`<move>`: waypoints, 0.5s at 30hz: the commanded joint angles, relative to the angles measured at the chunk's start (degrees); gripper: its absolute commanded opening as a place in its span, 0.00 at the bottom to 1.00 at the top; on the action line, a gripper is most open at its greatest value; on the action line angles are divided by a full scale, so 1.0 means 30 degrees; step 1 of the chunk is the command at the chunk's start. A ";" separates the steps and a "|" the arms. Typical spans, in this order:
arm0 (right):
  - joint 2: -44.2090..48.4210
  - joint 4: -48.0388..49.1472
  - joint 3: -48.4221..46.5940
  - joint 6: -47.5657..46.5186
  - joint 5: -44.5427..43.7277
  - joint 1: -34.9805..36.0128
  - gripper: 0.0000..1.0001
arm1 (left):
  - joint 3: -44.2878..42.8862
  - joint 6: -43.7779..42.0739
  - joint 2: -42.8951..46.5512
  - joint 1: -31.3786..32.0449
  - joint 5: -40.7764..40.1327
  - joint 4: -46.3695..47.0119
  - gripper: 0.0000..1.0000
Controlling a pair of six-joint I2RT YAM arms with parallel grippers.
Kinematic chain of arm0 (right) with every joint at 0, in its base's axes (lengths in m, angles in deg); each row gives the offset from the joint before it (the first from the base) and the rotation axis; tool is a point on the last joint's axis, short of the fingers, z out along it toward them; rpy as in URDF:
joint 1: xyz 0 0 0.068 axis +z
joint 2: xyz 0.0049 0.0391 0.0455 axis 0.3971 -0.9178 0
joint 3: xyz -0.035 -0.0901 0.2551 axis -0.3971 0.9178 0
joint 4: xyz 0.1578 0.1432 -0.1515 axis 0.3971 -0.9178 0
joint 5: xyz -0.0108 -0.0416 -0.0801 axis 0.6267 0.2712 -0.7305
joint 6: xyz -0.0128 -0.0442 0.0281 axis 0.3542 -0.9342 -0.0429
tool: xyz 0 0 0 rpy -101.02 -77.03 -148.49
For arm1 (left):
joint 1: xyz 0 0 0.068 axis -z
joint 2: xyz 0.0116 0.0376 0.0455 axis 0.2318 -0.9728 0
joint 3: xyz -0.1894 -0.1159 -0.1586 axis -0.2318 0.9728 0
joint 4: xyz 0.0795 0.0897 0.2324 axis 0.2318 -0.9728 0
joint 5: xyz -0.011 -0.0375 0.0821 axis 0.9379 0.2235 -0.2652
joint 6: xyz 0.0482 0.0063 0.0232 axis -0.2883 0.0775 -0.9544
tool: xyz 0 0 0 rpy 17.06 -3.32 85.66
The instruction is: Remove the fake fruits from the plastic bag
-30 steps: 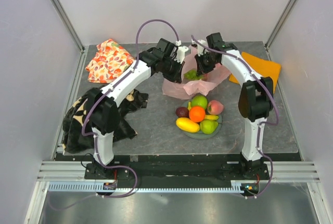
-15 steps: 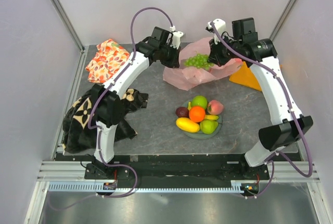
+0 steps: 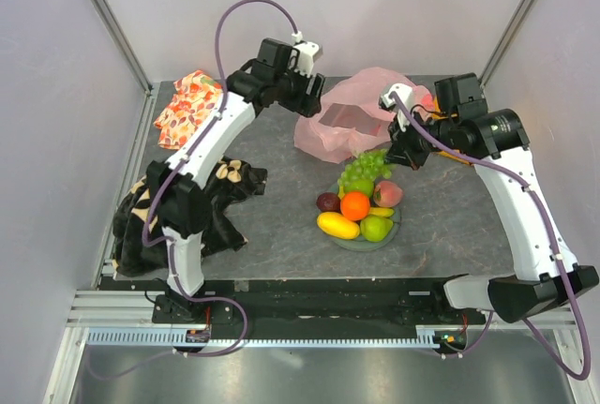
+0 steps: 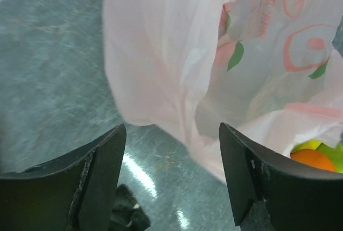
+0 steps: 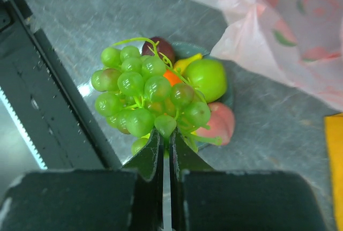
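The pink plastic bag [image 3: 342, 123] lies slumped at the back of the table. My left gripper [image 3: 306, 87] hovers at its left side, open, with nothing between the fingers; in the left wrist view the bag [image 4: 177, 54] hangs just beyond the left gripper [image 4: 171, 150]. My right gripper [image 3: 394, 155] is shut on the stem of the green grapes [image 3: 364, 168], holding the grapes [image 5: 144, 91] in front of the right gripper [image 5: 166, 134] above the plate [image 3: 349, 241]. The plate holds an orange [image 3: 354, 205], yellow mango [image 3: 337, 225], pear [image 3: 375, 228], plum [image 3: 327, 202], peach [image 3: 387, 193] and apple [image 3: 359, 186].
A floral cloth [image 3: 192, 109] lies at the back left. A dark patterned fabric [image 3: 178, 207] is heaped by the left arm. An orange cloth [image 5: 335, 161] lies behind the right arm. Frame posts and walls close in the table.
My left gripper opened, let go of the bag and drew back to the left. My right arm carried the grapes out of the bag to above the plate. The bag slumped.
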 commanded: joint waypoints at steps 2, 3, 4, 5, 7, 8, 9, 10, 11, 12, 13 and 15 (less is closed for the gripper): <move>-0.0422 0.0444 0.1657 0.0017 0.0860 0.0097 0.00 | 0.1753 -0.1267 0.3951 -0.0362 -0.1264 0.0552 0.77; -0.0452 0.0736 0.2152 0.1063 0.0802 0.0097 0.00 | 0.2395 -0.1297 0.4215 -0.0449 -0.1323 0.0552 0.77; -0.0221 0.1203 0.2505 0.1769 0.0569 0.0068 0.00 | 0.2633 -0.1355 0.4768 -0.0508 -0.1353 0.0552 0.77; 0.0014 0.2281 0.2914 0.2530 0.0451 0.0038 0.00 | 0.2839 -0.1414 0.4977 -0.0538 -0.1382 0.0523 0.77; 0.0831 0.3341 0.4145 0.4610 0.0071 0.0038 0.00 | 0.3221 -0.1531 0.5329 -0.0596 -0.1528 0.0494 0.77; 0.1155 0.4275 0.4497 0.5430 -0.0308 0.0038 0.00 | 0.3309 -0.1676 0.5534 -0.0655 -0.1587 0.0523 0.77; 0.1420 0.4603 0.5168 0.6976 -0.1240 0.0038 0.00 | 0.3367 -0.1678 0.5594 -0.0713 -0.1703 0.0494 0.77; 0.1944 0.4839 0.5464 0.7600 -0.1597 0.0038 0.00 | 0.3368 -0.1736 0.5623 -0.0743 -0.1733 0.0523 0.77; 0.2211 0.5247 0.6047 0.8216 -0.1891 0.0038 0.00 | 0.3368 -0.1765 0.5711 -0.0743 -0.1821 0.0494 0.77; 0.2619 0.5396 0.6314 0.9527 -0.2880 0.0038 0.00 | 0.3368 -0.1795 0.5741 -0.0772 -0.1851 0.0494 0.77; 0.2797 0.5514 0.6520 1.0120 -0.3296 0.0038 0.00 | 0.3339 -0.1853 0.5741 -0.0772 -0.1880 0.0465 0.77; 0.3062 0.5603 0.7048 1.1001 -0.4059 0.0038 0.00 | 0.3339 -0.1912 0.5712 -0.0772 -0.1910 0.0465 0.77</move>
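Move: The right hand keeps the grapes pinched by their stem, high over the table. The fruit plate they go to lies about 8 cm to its left, roughly level fore and aft, some 27 cm below. The peach is about 4 cm ahead and 1 cm left, the orange 1 cm ahead and 9 cm left; the bag is around 23 cm ahead and 11 cm left. From the left hand, the plate is about 20 cm back, 15 cm right and 21 cm down. Right hand lowers the held grapes about 7 cm towards the plate, turning clockwise; open left withdraws up and left. ##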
